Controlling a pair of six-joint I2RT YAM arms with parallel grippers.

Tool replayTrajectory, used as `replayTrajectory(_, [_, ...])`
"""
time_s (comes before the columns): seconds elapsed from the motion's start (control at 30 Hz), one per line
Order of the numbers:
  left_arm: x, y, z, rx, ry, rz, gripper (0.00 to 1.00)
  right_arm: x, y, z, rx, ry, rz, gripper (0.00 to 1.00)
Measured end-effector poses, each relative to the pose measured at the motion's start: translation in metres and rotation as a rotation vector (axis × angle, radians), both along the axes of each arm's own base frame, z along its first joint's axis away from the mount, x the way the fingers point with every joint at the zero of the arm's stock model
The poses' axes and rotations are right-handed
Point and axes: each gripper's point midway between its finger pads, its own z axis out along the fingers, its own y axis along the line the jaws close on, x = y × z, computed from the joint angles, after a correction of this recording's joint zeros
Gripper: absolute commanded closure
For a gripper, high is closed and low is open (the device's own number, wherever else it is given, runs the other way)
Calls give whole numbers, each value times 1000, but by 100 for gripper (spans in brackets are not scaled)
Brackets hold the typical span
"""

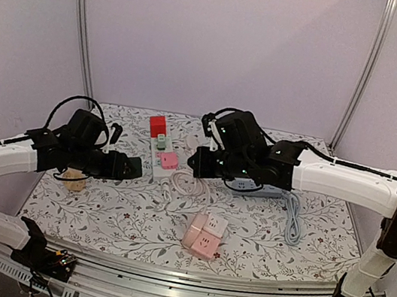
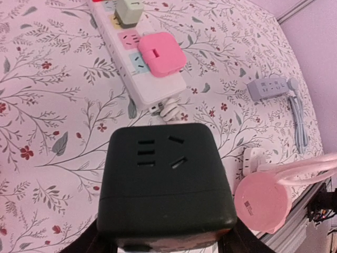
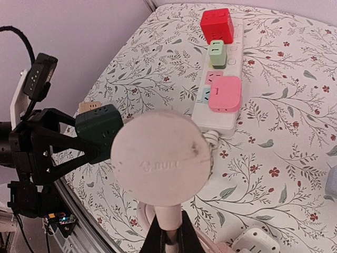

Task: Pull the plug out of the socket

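Note:
The socket, a dark green cube (image 2: pixel 163 179), sits between the fingers of my left gripper (image 2: pixel 163 243), which is shut on its two sides; its slotted face points toward the wrist camera. The plug, a round pale pink disc (image 3: pixel 160 158), hangs off the table with my right gripper (image 3: pixel 171 234) shut on its neck just behind the disc. Plug and socket are apart: in the right wrist view the green cube (image 3: pixel 100 129) is a little to the left of the disc. From above, both grippers (image 1: pixel 128 167) (image 1: pixel 195 162) face each other over the mat's middle.
A white power strip (image 1: pixel 158 163) lies at the back, carrying a red cube (image 1: pixel 158 125), a green adapter (image 1: pixel 160 142) and a pink adapter (image 1: pixel 168 160). Pink cube sockets (image 1: pixel 204 235) rest near the front. A grey strip (image 2: pixel 268 88) with its cable (image 1: pixel 292 224) lies at the right.

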Motion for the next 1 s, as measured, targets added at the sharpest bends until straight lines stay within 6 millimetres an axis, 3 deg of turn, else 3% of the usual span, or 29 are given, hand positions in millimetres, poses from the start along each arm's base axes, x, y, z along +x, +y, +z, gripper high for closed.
replayTrajectory(0.13, [-3,17,-14,91,29,43,95,9,-18,15,-9,-21,-53,100])
replayTrajectory(0.3, [-3,29,-3,99,-9,97,92,6,-25,25,-10,-33,-65,100])
replayTrajectory(0.4, [-3,48,-2,99,-15,176,91,5,-27,26,-10,-32,-76,100])
replayTrajectory(0.53, [-6,94,-33,111,81,344,91,6,-29,24,-11,-27,-86,100])
replayTrajectory(0.63, [-17,114,-60,126,169,417,91,5,-31,23,-13,-26,-88,100])
replayTrajectory(0.7, [-24,121,-72,124,215,445,90,4,-33,24,-13,-27,-89,100])
replayTrajectory(1.0, [-28,132,-87,65,281,496,82,3,-36,23,-15,-28,-95,100])
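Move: Roughly 18 cm to the left of the left hand, 3 cm farther out and 13 cm below lies the beige cube, beside which the black socket already in its fingers is being taken. The pink block on the strip lies about 20 cm ahead of that hand, 10 cm right, 13 cm down. From the right hand, which already holds the freed plug, the black socket is some 16 cm left, level fore-and-aft and 6 cm lower; the pink power block lies about 12 cm back, 6 cm right, 19 cm below. Swinging the black socket away from the plug, the left hand carries it about 13 cm left and, mostly in the second half, some 9 cm down towards the beige cube, drawing back slightly, while the wrist turns nearly 30 degrees counter-clockwise and tips down. The right hand keeps its grip on the plug and eases about 4 cm right and a little up, then nearly stops. ##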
